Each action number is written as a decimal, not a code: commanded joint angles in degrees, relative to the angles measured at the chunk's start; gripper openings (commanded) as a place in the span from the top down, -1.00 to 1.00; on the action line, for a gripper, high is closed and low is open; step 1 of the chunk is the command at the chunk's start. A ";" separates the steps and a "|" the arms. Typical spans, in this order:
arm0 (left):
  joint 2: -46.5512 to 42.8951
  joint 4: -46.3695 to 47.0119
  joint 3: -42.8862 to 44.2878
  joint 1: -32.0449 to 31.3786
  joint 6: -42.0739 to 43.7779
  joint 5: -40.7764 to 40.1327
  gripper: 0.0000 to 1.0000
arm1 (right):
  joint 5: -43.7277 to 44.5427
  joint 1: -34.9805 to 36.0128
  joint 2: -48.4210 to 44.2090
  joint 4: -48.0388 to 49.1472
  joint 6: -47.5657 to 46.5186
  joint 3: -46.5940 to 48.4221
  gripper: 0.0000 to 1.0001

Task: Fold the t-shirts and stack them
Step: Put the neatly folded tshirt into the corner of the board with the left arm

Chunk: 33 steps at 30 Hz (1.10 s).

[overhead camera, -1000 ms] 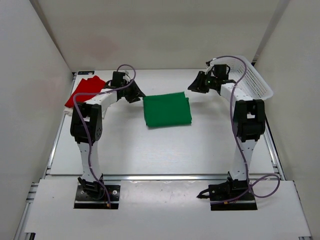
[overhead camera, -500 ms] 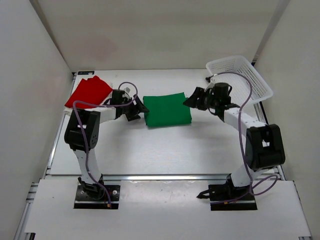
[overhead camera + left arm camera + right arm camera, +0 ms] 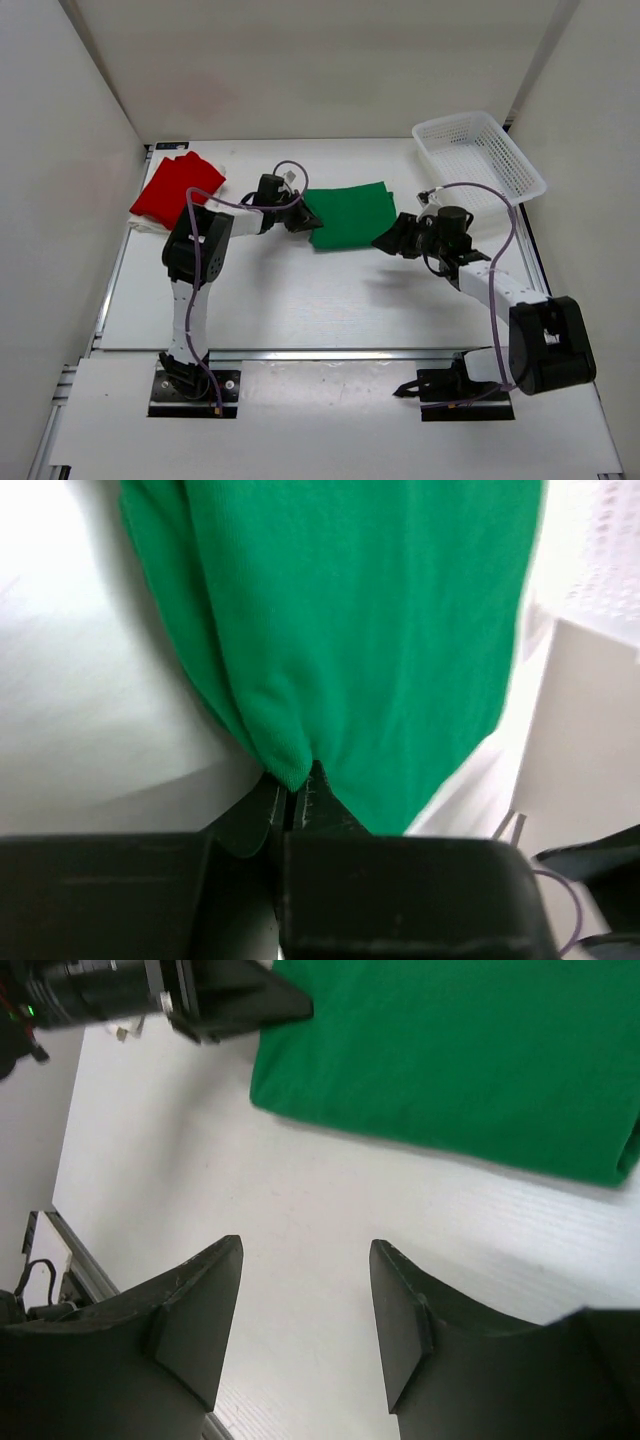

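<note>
The folded green t-shirt (image 3: pixel 352 212) lies mid-table. My left gripper (image 3: pixel 305 217) is shut on a bunched bit of its left edge; in the left wrist view the green cloth (image 3: pixel 350 630) is pinched between the closed jaws of the left gripper (image 3: pixel 295 785). My right gripper (image 3: pixel 385 241) stands open just off the shirt's near right corner, over bare table. The right wrist view shows the right gripper (image 3: pixel 305 1250) empty, the green t-shirt (image 3: pixel 460 1060) lying beyond it. The red t-shirt (image 3: pixel 176 188) lies folded at the far left, with white cloth (image 3: pixel 143 226) showing under its edge.
A white mesh basket (image 3: pixel 480 152) stands at the back right corner. Both arms reach in over the table from the near edge. White walls enclose the table on the left, right and back.
My left gripper moved right and shut on the green t-shirt's left edge, and the shirt shifted a little right. My right gripper came down from the back to the shirt's near right corner.
</note>
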 commanded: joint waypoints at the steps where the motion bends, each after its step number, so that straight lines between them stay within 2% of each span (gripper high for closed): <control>1: -0.61 -2.49 7.70 0.18 -0.98 -0.24 1.00 | -1.28 -1.49 -4.87 4.71 0.71 -4.77 -0.04; 4: -1.84 -4.33 14.64 4.03 -1.94 2.57 1.00 | -1.89 -2.54 -9.79 3.57 0.97 -7.51 -0.05; 7: -3.33 -9.60 25.08 8.87 -0.81 3.81 1.00 | -2.68 -3.07 -10.86 3.83 0.80 -9.80 -0.03; 9: -5.35 -13.47 28.35 12.57 0.07 4.42 1.00 | -2.86 -2.64 -10.43 4.27 0.98 -9.80 -0.03; 12: -10.09 -11.56 25.84 20.21 -1.33 4.52 1.00 | -3.74 -1.49 -8.32 4.88 0.88 -9.89 -0.04; 15: -15.36 -6.74 17.66 31.26 -1.94 5.39 1.00 | -5.15 0.09 -6.38 6.29 0.89 -10.33 -0.04; 16: -16.77 -5.24 13.64 33.13 -1.86 5.31 1.00 | -5.15 0.96 -5.42 6.73 0.71 -10.07 -0.04; 18: -18.80 -3.21 6.68 39.79 -4.47 3.82 0.65 | -5.85 1.85 -4.71 7.08 0.80 -10.76 -0.03; 19: -19.94 0.19 0.48 41.48 -6.06 3.46 0.44 | -6.46 2.46 -4.10 7.17 0.54 -10.42 -0.03; 20: -20.56 2.05 -6.63 44.80 -9.47 3.89 -0.01 | -6.03 3.33 -3.74 7.52 0.54 -10.50 -0.04; 21: -22.13 7.55 -10.36 47.88 -11.42 3.29 -0.27 | -6.64 3.52 -3.57 7.44 0.36 -10.77 -0.04; 22: -23.45 11.44 -15.79 48.87 -14.48 3.11 -0.97 | -6.56 3.87 -3.39 7.52 0.36 -10.68 -0.05; 25: -27.05 10.26 -21.89 51.34 -13.03 -0.39 -0.97 | -4.45 5.36 -3.39 7.17 0.10 -11.73 -0.08; 30: -32.95 4.01 -22.87 48.01 -8.45 -5.06 -0.98 | -1.64 8.00 -5.05 6.38 0.36 -12.79 -0.27; 31: -34.61 3.31 -23.31 47.74 -8.80 -6.20 -0.98 | -0.07 8.44 -5.23 6.12 0.62 -13.22 -0.84; 32: -36.37 3.04 -24.36 47.65 -8.97 -6.47 -0.98 | 0.21 9.49 -6.19 5.68 0.45 -13.40 -0.99; 33: -38.30 3.13 -25.93 47.65 -8.98 -6.82 -0.95 | 1.34 10.28 -6.98 5.42 0.62 -13.93 -0.98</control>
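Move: My shut left fingers still hold the green t-shirt at its left edge; the shirt's middle is some 8 cm to their right and 3 cm farther out, at about their height. The red t-shirt, where I take it, lies about 35 cm to the left and 10 cm ahead, on top of the white one, also about level. From my half-open, empty right hand the red t-shirt is roughly 48 cm left, 20 cm ahead and 10 cm below. I whip the green t-shirt up and a little forward, then sweep my left hand some 40 cm left to the stack, turning it nearly 60 degrees counter-clockwise. Coming down and back there, I spread my fingers wide and let go of the green edge, ending just clear with a slight rise. Meanwhile my empty right hand draws back about 8 cm, sinking and easing left, and opens wide at the end. ##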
